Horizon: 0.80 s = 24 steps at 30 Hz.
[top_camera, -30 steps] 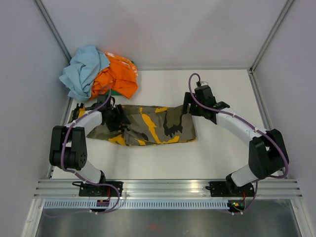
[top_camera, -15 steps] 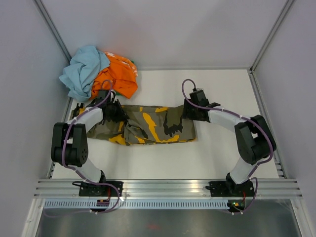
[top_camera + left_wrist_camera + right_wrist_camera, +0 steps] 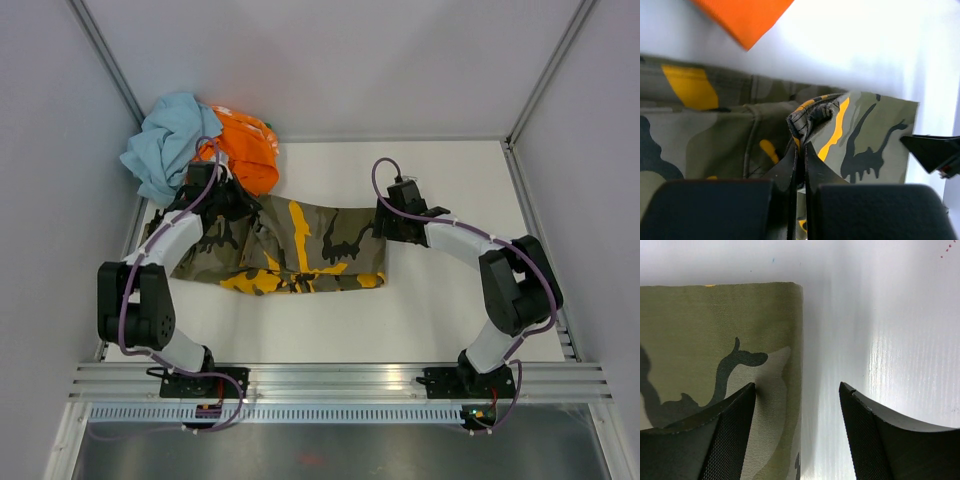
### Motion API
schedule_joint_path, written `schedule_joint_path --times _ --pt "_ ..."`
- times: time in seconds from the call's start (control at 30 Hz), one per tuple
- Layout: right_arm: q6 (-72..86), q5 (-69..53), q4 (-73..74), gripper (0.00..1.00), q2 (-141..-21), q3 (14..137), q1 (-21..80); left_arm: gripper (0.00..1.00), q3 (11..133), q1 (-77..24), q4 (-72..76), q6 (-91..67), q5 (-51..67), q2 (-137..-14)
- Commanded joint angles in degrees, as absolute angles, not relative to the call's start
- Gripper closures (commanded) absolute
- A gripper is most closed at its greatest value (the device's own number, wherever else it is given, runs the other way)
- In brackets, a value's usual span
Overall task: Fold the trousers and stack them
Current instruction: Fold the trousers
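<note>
The camouflage trousers (image 3: 300, 250) lie folded across the middle of the white table (image 3: 450, 300), legs running left to right. My left gripper (image 3: 235, 207) is at their back left part. In the left wrist view it (image 3: 800, 146) is shut on a raised fold of the trousers (image 3: 715, 135), and the pinched cloth bunches up just past the tips. My right gripper (image 3: 386, 226) is at the trousers' right end. In the right wrist view it (image 3: 797, 387) stands open astride the right edge of the trousers (image 3: 715, 330), one finger over the cloth and the other over bare table.
A heap of light blue cloth (image 3: 170, 140) and orange cloth (image 3: 245, 150) fills the back left corner, close behind my left gripper; the orange cloth (image 3: 745, 15) shows in the left wrist view. Grey walls enclose three sides. An aluminium rail (image 3: 340, 385) runs along the near edge.
My left gripper has shut on the trousers and drawn the cloth toward the back. My right gripper has come down to the trousers' right edge, its jaws slightly narrower.
</note>
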State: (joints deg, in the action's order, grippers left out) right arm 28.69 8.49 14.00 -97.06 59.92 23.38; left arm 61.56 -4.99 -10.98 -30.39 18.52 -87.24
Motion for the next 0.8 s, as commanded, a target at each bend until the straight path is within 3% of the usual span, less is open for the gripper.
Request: schedule_joint_path --times 0.0,0.23,0.47,0.77 --pt "28.04 9.49 14.41 0.26 -94.84 61.61 23.12 0.98 62.49 -5.01 -14.67 -32.34 17.49 -90.35" --pt "26.90 10.72 15.73 0.26 -93.96 61.87 23.12 0.98 66.79 -5.01 -25.65 -40.76 16.62 -83.69" --pt "26.98 10.20 16.35 0.27 -93.69 61.88 23.03 0.98 79.53 -5.10 -40.41 -46.57 13.81 -80.60" --pt "25.84 8.79 16.87 0.28 -91.59 59.50 22.94 0.98 76.48 -5.71 -51.32 -60.90 3.45 -72.87"
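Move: The left hand holds a bunch of the trousers some 12 cm above the table. The trousers' left part lies about 8 cm back and 10 cm left of it, the right panel 9 cm back and 14 cm right. The orange cloth is roughly 12 cm ahead and 4 cm left, the blue cloth 12 cm ahead and 18 cm left. From the right hand the trousers' left part is some 38 cm left and 4 cm back. The left hand, still pinching the trousers, dips 4 cm, then lifts about 15 cm while drawing 6 cm back. ##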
